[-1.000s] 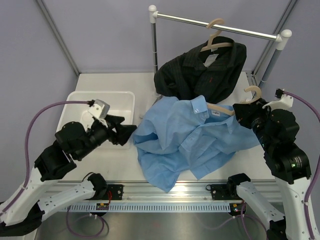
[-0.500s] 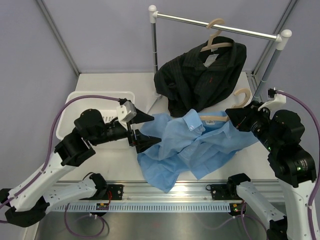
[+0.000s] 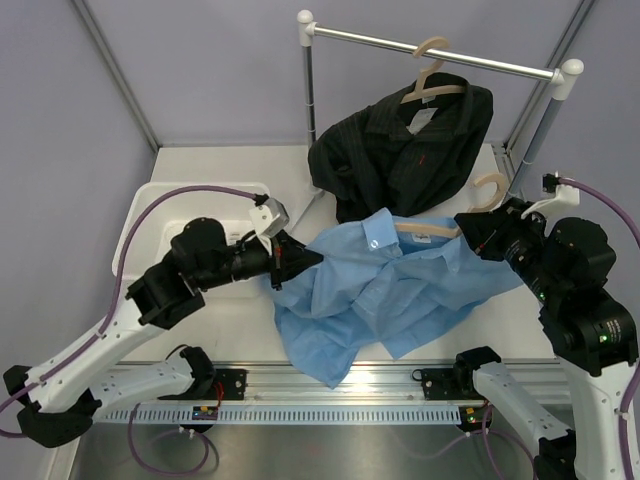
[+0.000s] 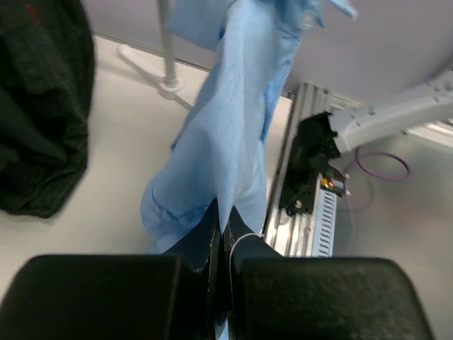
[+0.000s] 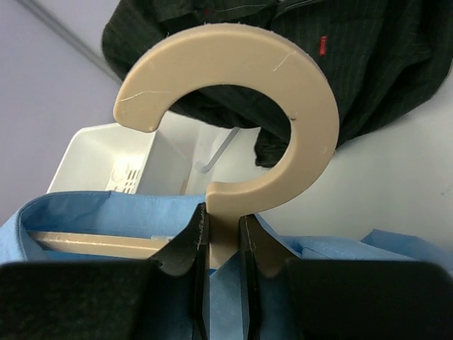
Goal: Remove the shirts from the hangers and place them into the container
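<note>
The light blue shirt is held up over mid-table, still on a beige hanger. My right gripper is shut on that hanger's neck just below the hook, holding the collar end up. My left gripper is shut on a fold of the blue shirt at its left edge, with the cloth pinched between the fingertips. The black pinstriped shirt hangs on the second hanger from the rail. The white container stands at the left, partly behind my left arm.
A metal clothes rack with white posts stands at the back right, its upright's foot on the table. A slotted aluminium rail with the arm mounts runs along the near edge. Grey walls close in the back and sides.
My left arm swung from beside the container over to the blue shirt, opened wide, then closed on its left edge. My right gripper raised the hanger slightly, pulling the shirt's collar up and back.
</note>
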Controlling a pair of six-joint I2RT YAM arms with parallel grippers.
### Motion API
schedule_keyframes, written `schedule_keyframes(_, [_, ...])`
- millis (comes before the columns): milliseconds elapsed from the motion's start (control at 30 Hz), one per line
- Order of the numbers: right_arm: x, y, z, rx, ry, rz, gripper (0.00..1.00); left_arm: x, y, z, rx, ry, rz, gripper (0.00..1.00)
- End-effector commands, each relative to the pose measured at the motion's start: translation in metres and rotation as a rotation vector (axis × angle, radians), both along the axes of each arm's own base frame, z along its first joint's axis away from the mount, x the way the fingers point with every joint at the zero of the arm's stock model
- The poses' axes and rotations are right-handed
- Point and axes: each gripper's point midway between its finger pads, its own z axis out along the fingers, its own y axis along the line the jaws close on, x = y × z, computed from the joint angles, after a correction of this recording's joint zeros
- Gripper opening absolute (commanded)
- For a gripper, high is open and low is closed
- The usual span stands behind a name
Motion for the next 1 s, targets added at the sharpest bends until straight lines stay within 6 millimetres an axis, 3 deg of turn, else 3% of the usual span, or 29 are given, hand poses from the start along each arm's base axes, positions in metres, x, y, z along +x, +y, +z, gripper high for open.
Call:
schedule_keyframes(0, [0.007, -0.029, 0.017, 0.017, -0.03, -0.18, 0.0, 0.05, 0.047, 0.026, -0.142, 0.022, 0.447, 0.0])
schedule_keyframes(100, [0.009, -0.066, -0.007, 0.035, 0.01, -0.415, 0.0, 0.063, 0.101, 0.043, -0.233, 0.01, 0.701, 0.0])
schedule_keyframes(167, [0.002, -0.071, 0.001, 0.137, -0.059, -0.45, 0.0, 0.06, 0.117, 0.05, -0.304, 0.007, 0.744, 0.0])
schedule_keyframes(200, [0.005, -0.067, -0.008, 0.162, -0.044, -0.445, 0.0, 0.061, 0.123, 0.052, -0.325, 0.015, 0.773, 0.0])
schedule_keyframes(300, [0.012, -0.04, -0.007, 0.296, -0.042, -0.338, 0.0, 0.056, 0.121, 0.049, -0.324, 0.035, 0.751, 0.0])
schedule_keyframes(433, [0.011, -0.011, 0.012, 0.486, -0.071, -0.2, 0.0, 0.052, 0.115, 0.036, -0.305, 0.072, 0.719, 0.0])
schedule_keyframes(567, [-0.002, -0.015, 0.045, 0.589, -0.17, -0.182, 0.0, 0.048, 0.126, 0.017, -0.287, 0.085, 0.746, 0.0])
schedule_keyframes(667, [-0.006, 0.0, 0.071, 0.681, -0.203, -0.079, 0.0, 0.035, 0.108, 0.006, -0.275, 0.112, 0.624, 0.0])
schedule_keyframes(733, [-0.005, 0.024, 0.081, 0.765, -0.172, 0.053, 0.0, 0.03, 0.091, 0.008, -0.301, 0.124, 0.547, 0.0])
schedule_keyframes(767, [-0.005, 0.031, 0.095, 0.812, -0.215, 0.116, 0.0, 0.025, 0.08, -0.001, -0.298, 0.159, 0.492, 0.0])
schedule_keyframes(800, [-0.004, 0.036, 0.1, 0.843, -0.216, 0.15, 0.0, 0.022, 0.073, 0.006, -0.335, 0.153, 0.453, 0.0])
schedule_keyframes(833, [-0.003, 0.044, 0.11, 0.873, -0.217, 0.212, 0.0, 0.021, 0.065, -0.004, -0.332, 0.169, 0.423, 0.0])
schedule_keyframes(867, [-0.003, 0.047, 0.116, 0.884, -0.22, 0.234, 0.0, 0.012, 0.056, 0.005, -0.382, 0.169, 0.343, 0.0])
schedule_keyframes(933, [0.0, 0.053, 0.12, 0.918, -0.197, 0.27, 0.0, 0.004, 0.047, 0.006, -0.419, 0.171, 0.271, 0.0])
schedule_keyframes(967, [-0.004, 0.052, 0.131, 0.933, -0.248, 0.296, 0.0, -0.003, 0.04, -0.005, -0.414, 0.199, 0.219, 0.0])
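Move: The left hand, pinching the blue shirt, has the container about 28 cm to its left, 10 cm ahead and 28 cm below; the hanger bar lies some 20 cm to its right and 5 cm ahead. From the right hand, holding the hanger's neck, the blue shirt's collar is roughly 15 cm left and level ahead; the black shirt hangs about 20 cm ahead and 10 cm left. Keeping its pinch, the left hand hauls the blue shirt left, easing back to 6 cm; right rolls hanger 40 degrees. ##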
